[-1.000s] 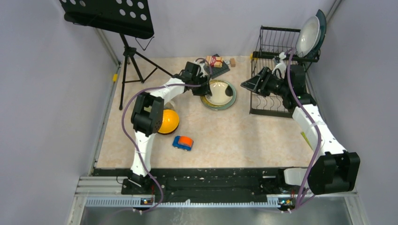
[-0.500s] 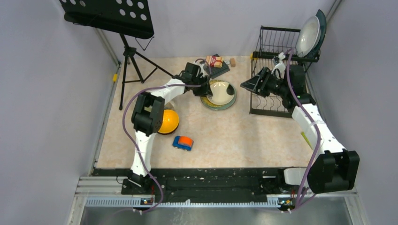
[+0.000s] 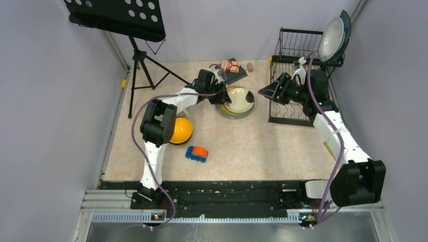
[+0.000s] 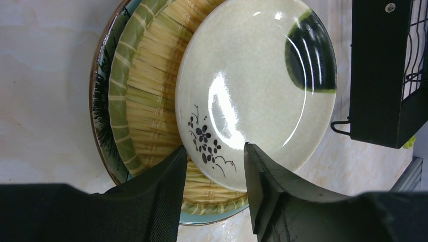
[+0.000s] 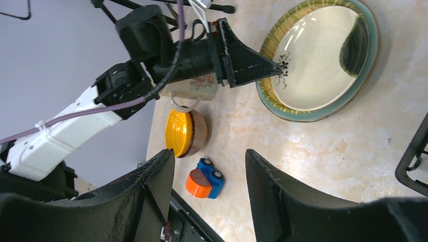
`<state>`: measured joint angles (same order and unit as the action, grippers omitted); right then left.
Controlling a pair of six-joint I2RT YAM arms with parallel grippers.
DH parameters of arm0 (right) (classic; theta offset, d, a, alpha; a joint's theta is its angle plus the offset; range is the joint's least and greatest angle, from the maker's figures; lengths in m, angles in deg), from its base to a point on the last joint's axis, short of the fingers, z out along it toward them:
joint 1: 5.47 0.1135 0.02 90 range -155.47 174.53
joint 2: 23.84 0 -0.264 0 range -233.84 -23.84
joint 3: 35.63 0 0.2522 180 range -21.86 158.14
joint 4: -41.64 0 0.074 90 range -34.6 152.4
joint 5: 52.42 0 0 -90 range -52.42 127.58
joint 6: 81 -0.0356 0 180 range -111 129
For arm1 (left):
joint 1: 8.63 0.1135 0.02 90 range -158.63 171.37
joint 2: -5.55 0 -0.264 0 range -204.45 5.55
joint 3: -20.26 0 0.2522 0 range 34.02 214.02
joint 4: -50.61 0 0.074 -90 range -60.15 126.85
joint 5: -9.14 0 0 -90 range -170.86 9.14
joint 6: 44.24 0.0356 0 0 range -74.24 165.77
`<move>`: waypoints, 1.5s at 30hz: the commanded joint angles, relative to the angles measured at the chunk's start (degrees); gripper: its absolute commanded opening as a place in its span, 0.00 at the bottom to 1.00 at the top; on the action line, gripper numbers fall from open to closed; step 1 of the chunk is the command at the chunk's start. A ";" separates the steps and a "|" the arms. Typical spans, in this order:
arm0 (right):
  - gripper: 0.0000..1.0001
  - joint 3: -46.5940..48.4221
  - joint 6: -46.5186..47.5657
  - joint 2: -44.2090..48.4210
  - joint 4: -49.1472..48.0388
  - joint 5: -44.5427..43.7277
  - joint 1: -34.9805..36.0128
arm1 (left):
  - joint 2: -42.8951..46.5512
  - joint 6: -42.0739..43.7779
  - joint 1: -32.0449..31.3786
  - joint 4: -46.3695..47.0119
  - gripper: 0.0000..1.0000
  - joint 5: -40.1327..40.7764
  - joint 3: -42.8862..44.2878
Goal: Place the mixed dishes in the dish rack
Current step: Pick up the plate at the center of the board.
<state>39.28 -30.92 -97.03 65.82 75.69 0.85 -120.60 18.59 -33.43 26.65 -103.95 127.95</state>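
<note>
Three round plates lie stacked on the table left of the dish rack (image 3: pixel 298 75). The cream plate (image 4: pixel 252 85) (image 3: pixel 241 99) is on top, off-centre towards the rack. Under it are the yellowish plate (image 4: pixel 151 91) and the mint-green plate (image 4: pixel 101 116). My left gripper (image 4: pixel 214 148) (image 3: pixel 224 97) points down at the cream plate's near rim, jaws apart, pinching nothing. My right gripper (image 5: pixel 209 154) (image 3: pixel 263 91) hovers open and empty by the rack's left front. An orange-yellow bowl (image 3: pixel 179 130) stands upright beside the left arm. A beige mug (image 5: pixel 194 88) sits under that arm. A pale round plate (image 3: pixel 330 38) and a dark teal plate (image 3: pixel 346 25) stand in the rack's upper tier.
A blue-and-orange toy car (image 3: pixel 196 153) lies in front of the bowl. A packet on a dark mat (image 3: pixel 231 66) sits at the back, behind the left gripper. A black music stand (image 3: pixel 118 17) on a tripod fills the back left corner. Walls enclose the table on three sides.
The cream plate has slid right across the stack towards the rack, and my left gripper has moved right with it. The right arm has barely moved.
</note>
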 commanded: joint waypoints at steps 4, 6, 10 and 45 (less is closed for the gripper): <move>0.55 1.28 3.06 0.11 2.17 -4.44 1.48 | -0.91 -1.65 -0.31 -0.08 0.51 -0.88 -1.56; 0.55 1.48 3.02 -0.20 2.50 -3.67 1.42 | -0.96 -2.08 -0.34 0.94 0.48 -0.70 -2.20; 0.55 0.77 1.52 0.10 1.86 -4.35 1.42 | -1.32 -3.63 -0.32 2.28 0.41 -0.57 -3.11; 0.55 -1.67 -2.62 0.30 -1.12 -3.48 1.48 | 3.35 -8.40 1.51 14.66 0.00 0.42 -11.94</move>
<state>38.12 -32.26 -97.60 67.15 71.93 1.62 -120.05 6.96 -32.93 44.73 -104.24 117.72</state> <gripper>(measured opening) 0.551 0.012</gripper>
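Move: Just to the right of the half-open left fingers, at its near rim, lies the small cream plate, its middle about 6 cm right, 1 cm ahead and 2 cm below. The woven tray under it is centred some 3 cm right and level with the hand; the snack packet sits about 15 cm ahead and 1 cm right, the yellow bowl 20 cm left and 12 cm back. From the right hand the plate is roughly 13 cm ahead, 9 cm left and 22 cm down. Easing right and about 1 cm down at the cream plate's left rim, the left hand flattens its fingers by under 10 degrees and swings them slightly counter-clockwise. It stops after roughly 1.5 cm and comes back left almost 1 cm, while the fingers close from half open to practically shut, pinching the thin rim, one finger over the plate and the other outside. ##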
